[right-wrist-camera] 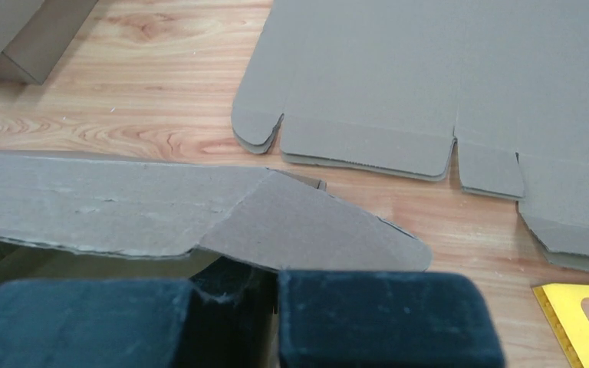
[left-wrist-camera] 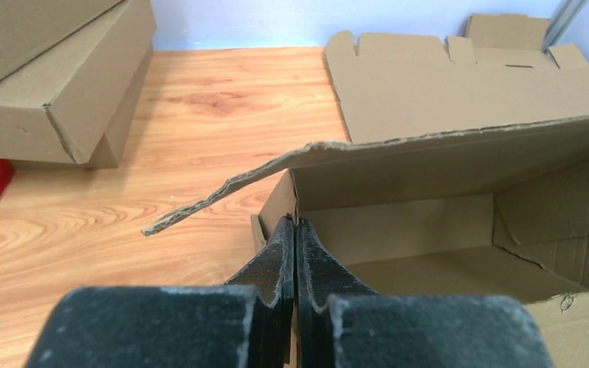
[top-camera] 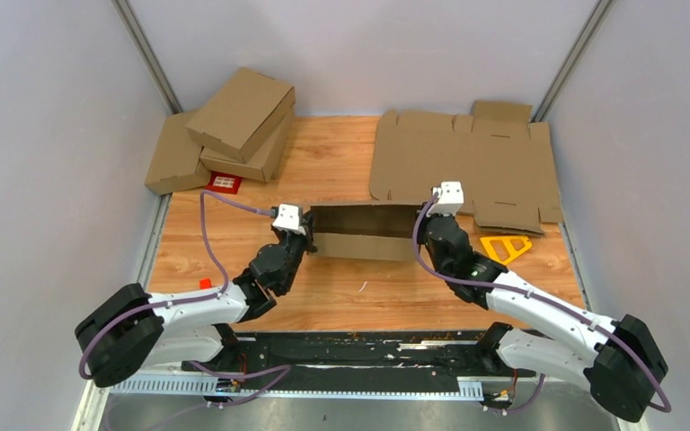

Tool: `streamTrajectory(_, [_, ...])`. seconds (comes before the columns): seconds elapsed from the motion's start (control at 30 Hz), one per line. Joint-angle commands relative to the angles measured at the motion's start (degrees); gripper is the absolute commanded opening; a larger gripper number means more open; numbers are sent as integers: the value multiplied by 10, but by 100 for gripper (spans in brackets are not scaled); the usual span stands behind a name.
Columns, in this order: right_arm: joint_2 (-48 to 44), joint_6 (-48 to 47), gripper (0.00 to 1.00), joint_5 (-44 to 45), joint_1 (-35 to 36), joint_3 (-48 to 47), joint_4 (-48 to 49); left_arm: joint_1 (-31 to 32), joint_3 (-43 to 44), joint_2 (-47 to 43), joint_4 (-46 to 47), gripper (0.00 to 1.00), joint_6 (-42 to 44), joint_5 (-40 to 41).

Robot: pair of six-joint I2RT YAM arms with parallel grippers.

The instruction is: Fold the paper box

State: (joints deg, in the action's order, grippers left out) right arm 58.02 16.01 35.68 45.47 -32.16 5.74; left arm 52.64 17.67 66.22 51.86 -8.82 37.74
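Note:
The paper box (top-camera: 359, 235) is held half-formed in the air over the middle of the wooden table, a shallow brown tray with its walls up and its open side toward me. My left gripper (top-camera: 304, 241) is at its left end. In the left wrist view the gripper (left-wrist-camera: 296, 224) is shut on the left end wall of the box (left-wrist-camera: 429, 230), and a loose flap (left-wrist-camera: 222, 192) juts out to the left. My right gripper (top-camera: 424, 235) is at the right end. In the right wrist view the gripper (right-wrist-camera: 272, 270) is shut on that end wall, its tips hidden under a rounded flap (right-wrist-camera: 314, 230).
Folded mailer boxes (top-camera: 234, 121) are stacked at the back left, with a red item (top-camera: 225, 182) beside them. Flat cardboard blanks (top-camera: 476, 162) lie at the back right. A yellow triangle (top-camera: 506, 246) sits just right of the right gripper. Grey walls enclose the table.

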Motion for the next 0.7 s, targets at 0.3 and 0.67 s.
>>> streamTrajectory(0.3, [-30, 45, 0, -64, 11, 32, -73, 12, 124, -161, -501, 60, -112, -122])
streamTrajectory(0.67, [-16, 29, 0, -73, 11, 31, -64, 12, 271, -251, -795, 91, -107, -142])
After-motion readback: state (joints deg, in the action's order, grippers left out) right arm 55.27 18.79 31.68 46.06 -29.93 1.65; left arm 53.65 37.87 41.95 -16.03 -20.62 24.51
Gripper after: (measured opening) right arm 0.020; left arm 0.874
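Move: The left fingers are shut on the box's left side flap, right at their tips; the lid's left ear sticks out about 3 cm ahead, 4 cm left and 2 cm above them. The box's middle is some 11 cm right of this hand, 3 cm ahead and 4 cm below. The right hand still holds the right side flap at its tips. From it the flat cardboard lies about 20 cm ahead and 10 cm right, the yellow triangle some 17 cm right and 1 cm ahead, both about 12 cm below. Left hand opens, freeing the side flap, backs off about 7 cm, then rises; right keeps hold, easing back and down. ##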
